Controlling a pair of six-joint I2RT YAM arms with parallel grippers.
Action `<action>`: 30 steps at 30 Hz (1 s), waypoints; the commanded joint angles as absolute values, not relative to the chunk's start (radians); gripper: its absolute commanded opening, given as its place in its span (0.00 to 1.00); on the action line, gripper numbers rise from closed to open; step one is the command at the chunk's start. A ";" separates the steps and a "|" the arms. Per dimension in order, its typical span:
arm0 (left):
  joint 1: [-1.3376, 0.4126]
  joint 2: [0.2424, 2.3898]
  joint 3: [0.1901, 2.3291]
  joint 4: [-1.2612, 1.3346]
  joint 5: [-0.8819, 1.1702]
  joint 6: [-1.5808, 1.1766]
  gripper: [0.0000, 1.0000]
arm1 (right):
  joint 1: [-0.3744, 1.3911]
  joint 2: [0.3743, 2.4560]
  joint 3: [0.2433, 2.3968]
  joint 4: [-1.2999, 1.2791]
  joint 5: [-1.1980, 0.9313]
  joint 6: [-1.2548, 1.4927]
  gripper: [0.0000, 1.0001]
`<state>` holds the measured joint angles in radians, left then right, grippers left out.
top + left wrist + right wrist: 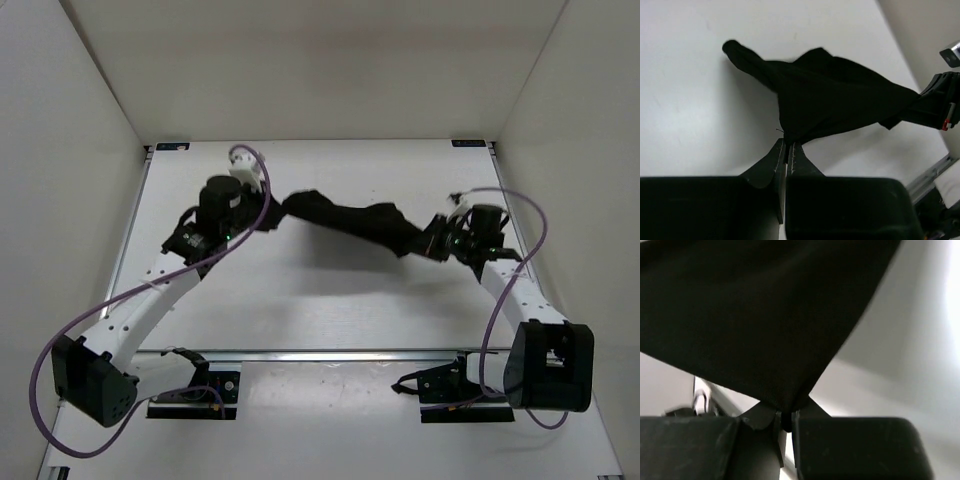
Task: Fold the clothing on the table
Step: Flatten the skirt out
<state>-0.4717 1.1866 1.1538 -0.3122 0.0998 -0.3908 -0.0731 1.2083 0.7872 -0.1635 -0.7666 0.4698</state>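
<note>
The clothing [350,222] is a limp black garment stretched in a sagging band between my two grippers above the white table [300,310]. My left gripper [272,208] is shut on its left end; in the left wrist view the fabric [835,100] fans out from the pinched tips of that gripper [788,144]. Over at the other end my right gripper [432,240] is shut on the cloth, and in the right wrist view the clothing [750,315] fills the upper frame, bunched between the closed jaws of that gripper [785,416]. A loose tail [742,52] hangs off to the left.
White enclosure walls [70,150] rise on the left, right and back. Corner brackets [170,146] mark the table's far corners. An aluminium rail [330,354] runs along the near edge by both arm bases. Purple cables [250,225] loop beside each arm.
</note>
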 commanded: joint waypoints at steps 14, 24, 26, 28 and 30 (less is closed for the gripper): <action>-0.555 0.899 0.525 -0.345 0.100 -0.554 0.00 | 0.049 0.733 0.190 -0.152 -0.648 0.620 0.25; -0.566 0.933 0.482 -0.287 0.117 -0.563 0.00 | 0.252 0.696 0.153 -0.227 -0.474 0.678 0.52; -0.563 0.939 0.471 -0.273 0.120 -0.563 0.00 | 0.297 0.683 0.132 -0.219 -0.439 0.708 0.51; -0.563 0.945 0.480 -0.272 0.115 -0.565 0.00 | 0.317 0.678 0.123 -0.213 -0.442 0.722 0.51; -0.563 0.946 0.482 -0.270 0.114 -0.565 0.00 | 0.365 0.666 0.107 -0.213 -0.439 0.758 0.51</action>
<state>-0.5652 0.9485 0.4808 -0.3038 0.1009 -0.5587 0.3157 0.6842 0.1394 -0.2127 -0.4873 0.7044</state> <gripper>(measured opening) 0.099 0.508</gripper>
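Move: From the left gripper, pinching one corner of the airborne skirt, the bare table patch where the skirt is to lie is about 6 cm back, 16 cm right and 28 cm below; the metal front rail is some 24 cm straight back, at that depth. From the right gripper, on another corner, that patch is about 5 cm back, 16 cm left and 17 cm below, with the rail roughly 23 cm straight back at table level. Whip both grippers down and back towards the front rail with the skirt still pinched, the left dropping about 21 cm while its fingers tip down some 25 degrees. Ease off low over the table, keep the left pinch, then open the right fingers halfway to let go of its corner, drawing the right hand a little farther back and down. ##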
